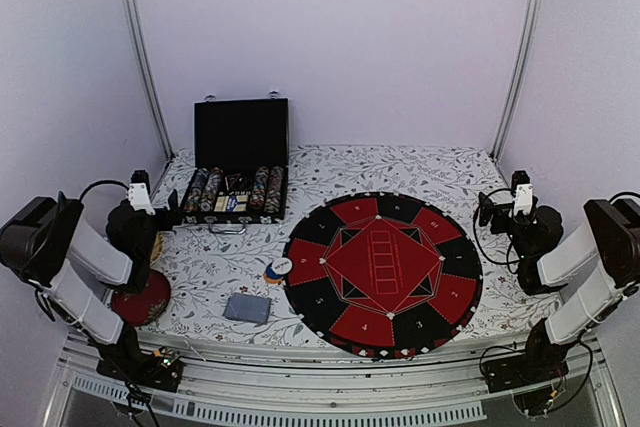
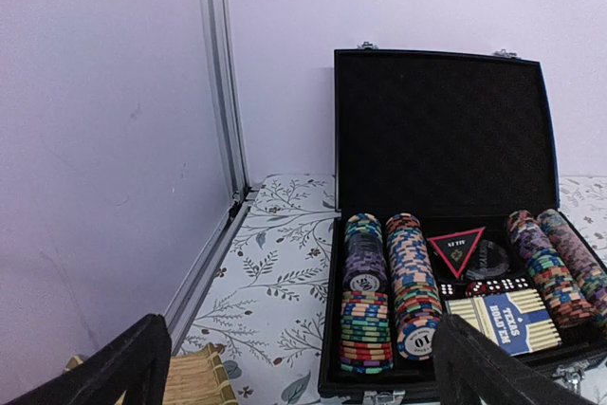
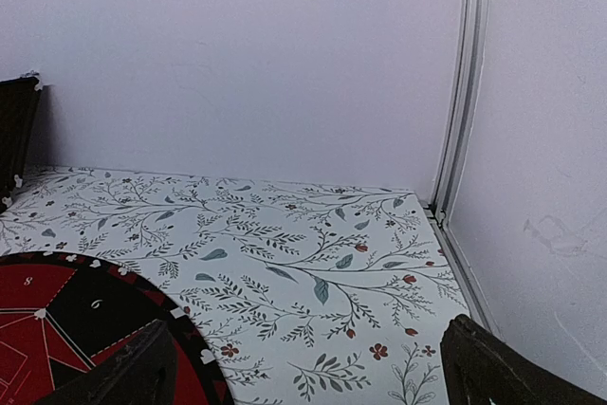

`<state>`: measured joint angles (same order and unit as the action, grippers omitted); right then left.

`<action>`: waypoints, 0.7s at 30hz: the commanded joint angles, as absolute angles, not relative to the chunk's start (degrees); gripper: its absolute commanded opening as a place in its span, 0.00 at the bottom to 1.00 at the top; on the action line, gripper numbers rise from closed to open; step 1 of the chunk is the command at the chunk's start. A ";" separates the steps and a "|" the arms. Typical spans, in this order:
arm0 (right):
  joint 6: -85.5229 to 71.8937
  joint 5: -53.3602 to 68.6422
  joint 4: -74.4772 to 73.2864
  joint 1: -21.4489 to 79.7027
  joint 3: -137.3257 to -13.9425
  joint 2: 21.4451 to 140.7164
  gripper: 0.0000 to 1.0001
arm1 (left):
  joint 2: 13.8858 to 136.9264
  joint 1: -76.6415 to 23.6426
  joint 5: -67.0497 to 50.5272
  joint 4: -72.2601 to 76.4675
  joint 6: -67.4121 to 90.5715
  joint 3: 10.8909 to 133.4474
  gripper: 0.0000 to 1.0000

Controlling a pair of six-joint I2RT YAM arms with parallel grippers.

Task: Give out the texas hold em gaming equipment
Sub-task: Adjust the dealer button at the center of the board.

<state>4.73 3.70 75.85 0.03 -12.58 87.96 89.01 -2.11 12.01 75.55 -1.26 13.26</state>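
Striped poker chips lie in rows inside the open black case, beside a blue-and-cream card box; they also show in the top view. A grey-backed card deck lies on the cloth near the front. A white button on top of blue and orange ones sits at the left rim of the round red-and-black mat. My left gripper is open and empty, facing the case, its jaws wide in the left wrist view. My right gripper is open and empty at the right of the mat.
A red round object sits under my left arm at the table's left front. A woven bamboo piece lies by the left rail. Dice and a red-edged triangular marker lie in the case. Walls and frame posts close the sides.
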 commanded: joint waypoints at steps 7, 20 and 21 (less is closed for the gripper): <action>4.18 4.22 74.83 -0.38 -13.63 88.22 0.99 | 88.90 -1.67 11.49 76.00 -1.15 13.60 0.98; -11.88 22.83 39.90 -1.58 -33.16 70.52 0.99 | 57.67 -6.86 10.00 35.96 15.10 27.29 0.98; -16.81 27.38 37.98 -1.54 -35.44 71.56 0.99 | 56.88 -8.11 8.18 31.04 16.25 29.98 0.98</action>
<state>-3.75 10.68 49.15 -1.52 -29.04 71.75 60.71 -4.03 14.26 49.74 7.53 23.55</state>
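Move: The white disc on the small stack, apparently the dealer button, lies about 22 cm to the left hand's right, 7 back and 15 below. The open chip case is some 14 cm ahead and 12 right of that hand, the card pack about 16 back and 15 right. From the right hand the disc is roughly 48 cm left, 5 back and 15 below; the mat's center is about 23 left, 5 back. Both empty, wide-open hands head up off their resting poses, clear of the table, after a short wait. The left climbs about 14 cm, easing back a little while its fingers tip up some 15 degrees and its left side dips; the right rises about 11 cm with a slight forward drift, its left side lifting. ##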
